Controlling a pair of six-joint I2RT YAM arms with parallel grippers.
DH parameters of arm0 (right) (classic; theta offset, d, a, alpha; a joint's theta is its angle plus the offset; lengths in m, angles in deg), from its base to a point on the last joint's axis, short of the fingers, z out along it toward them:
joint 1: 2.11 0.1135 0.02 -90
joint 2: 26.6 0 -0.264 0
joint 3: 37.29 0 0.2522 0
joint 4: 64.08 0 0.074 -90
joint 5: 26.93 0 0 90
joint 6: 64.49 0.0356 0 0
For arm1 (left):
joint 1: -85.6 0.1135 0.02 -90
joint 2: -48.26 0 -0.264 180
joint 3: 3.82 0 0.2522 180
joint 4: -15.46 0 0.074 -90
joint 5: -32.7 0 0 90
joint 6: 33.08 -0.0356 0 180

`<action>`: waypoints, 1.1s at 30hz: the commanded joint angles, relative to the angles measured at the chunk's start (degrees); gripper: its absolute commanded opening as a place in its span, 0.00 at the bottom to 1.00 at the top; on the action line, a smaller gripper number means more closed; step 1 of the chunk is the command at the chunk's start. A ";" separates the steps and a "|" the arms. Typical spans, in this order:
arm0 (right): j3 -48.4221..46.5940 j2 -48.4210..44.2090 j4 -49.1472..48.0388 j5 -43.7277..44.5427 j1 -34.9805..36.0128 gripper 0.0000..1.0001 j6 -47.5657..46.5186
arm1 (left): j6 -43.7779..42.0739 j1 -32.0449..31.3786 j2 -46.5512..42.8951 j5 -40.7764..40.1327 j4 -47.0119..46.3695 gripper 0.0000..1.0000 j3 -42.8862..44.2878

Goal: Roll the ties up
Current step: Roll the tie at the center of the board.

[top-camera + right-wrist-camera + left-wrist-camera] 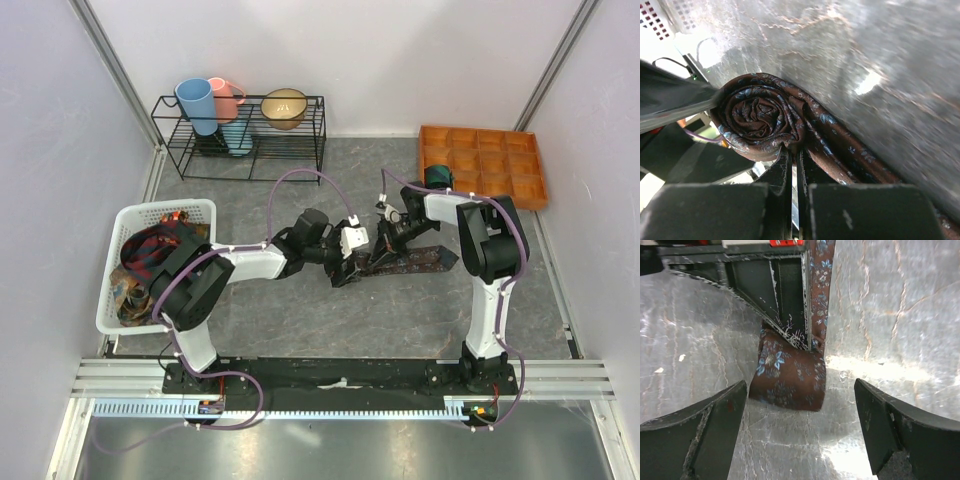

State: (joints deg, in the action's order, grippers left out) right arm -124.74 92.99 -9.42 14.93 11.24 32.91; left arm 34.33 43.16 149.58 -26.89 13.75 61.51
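A maroon-brown tie (425, 260) with pale blue flowers lies on the table's middle. Its left end is wound into a tight roll (760, 117), while the rest runs off flat (820, 290). My right gripper (795, 152) is shut on the tie, pinching the cloth at the roll's edge from above (382, 243). My left gripper (799, 395) stands wide open just in front of the roll (790, 377), one finger (705, 425) on each side and neither touching it (347, 268). More ties (150, 250) are piled in the white basket (160, 208) at the left.
A black wire rack (240, 130) holding cups and a bowl stands at the back left. At the back right lies an orange compartment tray (485, 165), with a small teal bundle (437, 177) at its left edge. Purple cables (300, 175) arch over both arms.
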 commanded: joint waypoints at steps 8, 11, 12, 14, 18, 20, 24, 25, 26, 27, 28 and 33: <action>-0.14 6.71 -1.09 13.60 3.00 0.00 -5.46 | -6.23 -0.19 5.73 -2.28 7.89 0.91 9.33; 0.56 6.53 -0.83 13.86 3.00 0.00 -5.55 | -6.68 -0.19 5.21 -1.77 9.57 0.89 9.16; 0.83 6.45 -0.65 13.60 3.00 0.00 -5.64 | -6.85 -0.19 4.77 -1.07 10.18 0.89 8.73; 1.79 6.36 -0.65 13.60 3.09 0.00 -5.73 | -7.03 -0.19 4.77 0.78 10.37 0.87 8.11; 2.41 6.01 -1.00 12.64 3.00 0.00 -5.73 | -6.85 -0.19 5.64 1.40 9.67 0.83 6.79; 1.97 6.27 -0.92 11.67 3.00 0.00 -5.64 | -7.64 -0.19 6.35 0.88 8.53 0.79 6.61; 1.18 6.80 -0.83 9.74 3.09 0.00 -5.29 | -7.12 -0.28 8.19 1.49 8.87 0.77 8.01; 1.18 6.97 -0.74 9.56 3.00 0.00 -5.38 | -7.12 -0.37 8.54 1.40 9.13 0.77 8.45; 1.35 7.06 -0.57 9.38 3.09 0.00 -5.46 | -7.12 -0.45 9.42 0.88 10.09 0.76 8.89; 1.44 6.97 -0.65 9.38 3.09 0.00 -5.64 | -7.12 -0.54 9.69 0.88 10.71 0.74 9.85; 1.62 6.97 -0.56 9.47 3.09 0.00 -5.73 | -7.47 -0.54 10.04 0.88 11.41 0.72 10.30; 1.88 6.53 -0.12 8.77 3.09 0.00 -6.17 | -9.57 -0.63 10.04 0.00 14.84 0.52 10.57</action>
State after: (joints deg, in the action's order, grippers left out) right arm -125.17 96.03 -8.13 10.87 13.42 31.12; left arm 28.12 42.75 158.36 -25.97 25.62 70.47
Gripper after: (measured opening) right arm 0.018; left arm 0.590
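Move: Just below and beyond the left fingertips, the brown tie's roll sits about 3 cm to the left hand's right, 1 cm ahead and 4 cm down. The right hand already pinches the tie at the roll's edge, with the roll's middle some 3 cm to its left. The middle of the tie's unrolled tail lies about 6 cm to the right hand's right, 1 cm lower; the green roll is some 20 cm ahead and 12 cm right of it. Sinking about 4 cm over the roll, after a short swing forward and back of under 2 cm, the left hand tips its fingers some 10 degrees steeper and brings them from wide open to a bit over half, one on each side of the roll. Meanwhile the right hand, still shut on the tie, draws it about 1.5 cm left and as far back towards the base, then holds there. ##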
